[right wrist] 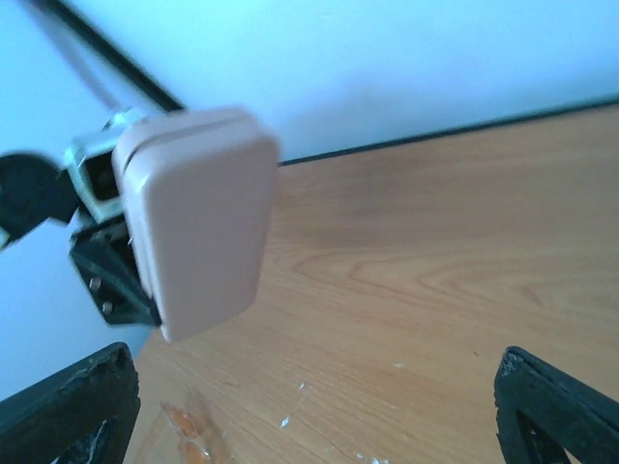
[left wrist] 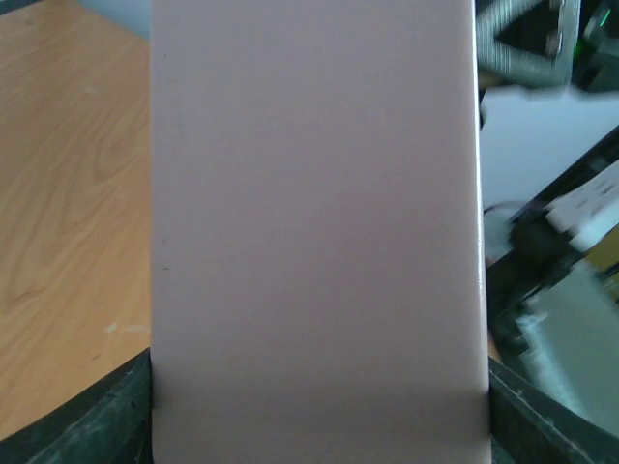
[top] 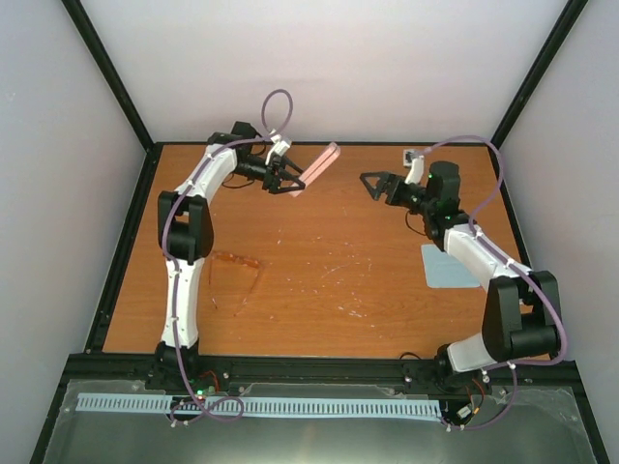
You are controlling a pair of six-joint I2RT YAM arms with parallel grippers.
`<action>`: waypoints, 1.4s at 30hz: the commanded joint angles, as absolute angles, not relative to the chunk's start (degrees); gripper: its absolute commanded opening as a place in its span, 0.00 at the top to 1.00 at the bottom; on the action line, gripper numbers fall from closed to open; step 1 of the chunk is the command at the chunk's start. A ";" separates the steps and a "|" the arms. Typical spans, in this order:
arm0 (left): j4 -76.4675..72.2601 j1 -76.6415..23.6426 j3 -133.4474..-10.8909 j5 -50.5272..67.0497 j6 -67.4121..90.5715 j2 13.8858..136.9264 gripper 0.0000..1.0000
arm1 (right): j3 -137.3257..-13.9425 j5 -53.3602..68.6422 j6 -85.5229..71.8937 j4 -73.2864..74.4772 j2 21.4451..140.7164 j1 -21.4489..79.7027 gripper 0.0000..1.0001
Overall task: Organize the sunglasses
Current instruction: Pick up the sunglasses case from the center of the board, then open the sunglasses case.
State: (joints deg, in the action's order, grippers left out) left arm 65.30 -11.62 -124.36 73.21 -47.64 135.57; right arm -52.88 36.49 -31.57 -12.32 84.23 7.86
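The pale pink case (top: 319, 166) hangs tilted above the far middle of the table, with my left gripper (top: 294, 181) shut on its lower end. It fills the left wrist view as a flat pink case (left wrist: 314, 232), and dark fingertips (left wrist: 102, 420) show at both bottom corners. My right gripper (top: 371, 187) stands open to the right of the case, apart from it, with nothing between its fingers (right wrist: 68, 411). In the right wrist view the case (right wrist: 198, 222) is up at the left. The amber sunglasses (top: 236, 261) lie unfolded on the table beside the left arm, with a sliver of them (right wrist: 189, 437) at the bottom edge.
A flat light blue cloth (top: 451, 266) lies under the right arm's forearm. A small grey-white camera (top: 411, 155) sits on the right arm's wrist. Black frame rails (top: 126, 242) border the wooden table (top: 338, 280), with pale walls close on three sides.
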 commanded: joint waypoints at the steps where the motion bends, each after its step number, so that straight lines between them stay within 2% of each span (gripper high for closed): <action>1: 63.06 -12.31 -123.88 101.84 -34.74 132.23 0.63 | -53.70 33.52 -19.05 -16.91 81.39 14.87 0.03; 5: 65.54 -13.81 -121.93 106.33 -35.83 130.23 0.63 | -55.87 33.49 -19.08 -20.05 84.86 19.09 0.01; 16: 70.39 -14.24 -122.69 106.15 -40.24 128.42 0.64 | -61.53 25.88 -22.45 -28.53 93.21 23.46 0.00; 33: 64.58 -14.24 -121.06 109.08 -35.00 128.69 0.67 | -62.17 35.96 -34.48 -45.51 99.55 23.29 0.05; 36: 62.59 -14.24 -121.10 110.08 -32.88 128.52 0.67 | -62.26 37.66 -36.74 -48.32 100.57 23.24 0.12; 42: 60.08 -14.23 -120.68 110.98 -30.42 128.21 0.67 | -61.00 38.54 -40.53 -53.39 101.08 22.93 0.37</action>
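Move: The sunglasses case is already off the board, held near its left end by my left hand. Its middle is about 4 cm to that hand's right, 2 ahead and 3 higher. From my empty right hand the case lies some 15 cm to the left, 4 cm ahead and 1 cm lower. The sunglasses lie about 15 cm left of my left hand, 19 back and 18 down. The grey mat is roughly 16 cm right of my right hand, 15 back and 23 down. I swing my open right hand about 13 cm left to the case's free end, quickly at first, then easing and rising some 5 cm as it tips up about 20 degrees. At the end its fingers straddle the case and close onto both edges. Meanwhile my left hand keeps its grip, drawing the case back 3–4 cm and lifting it about 5 cm. ##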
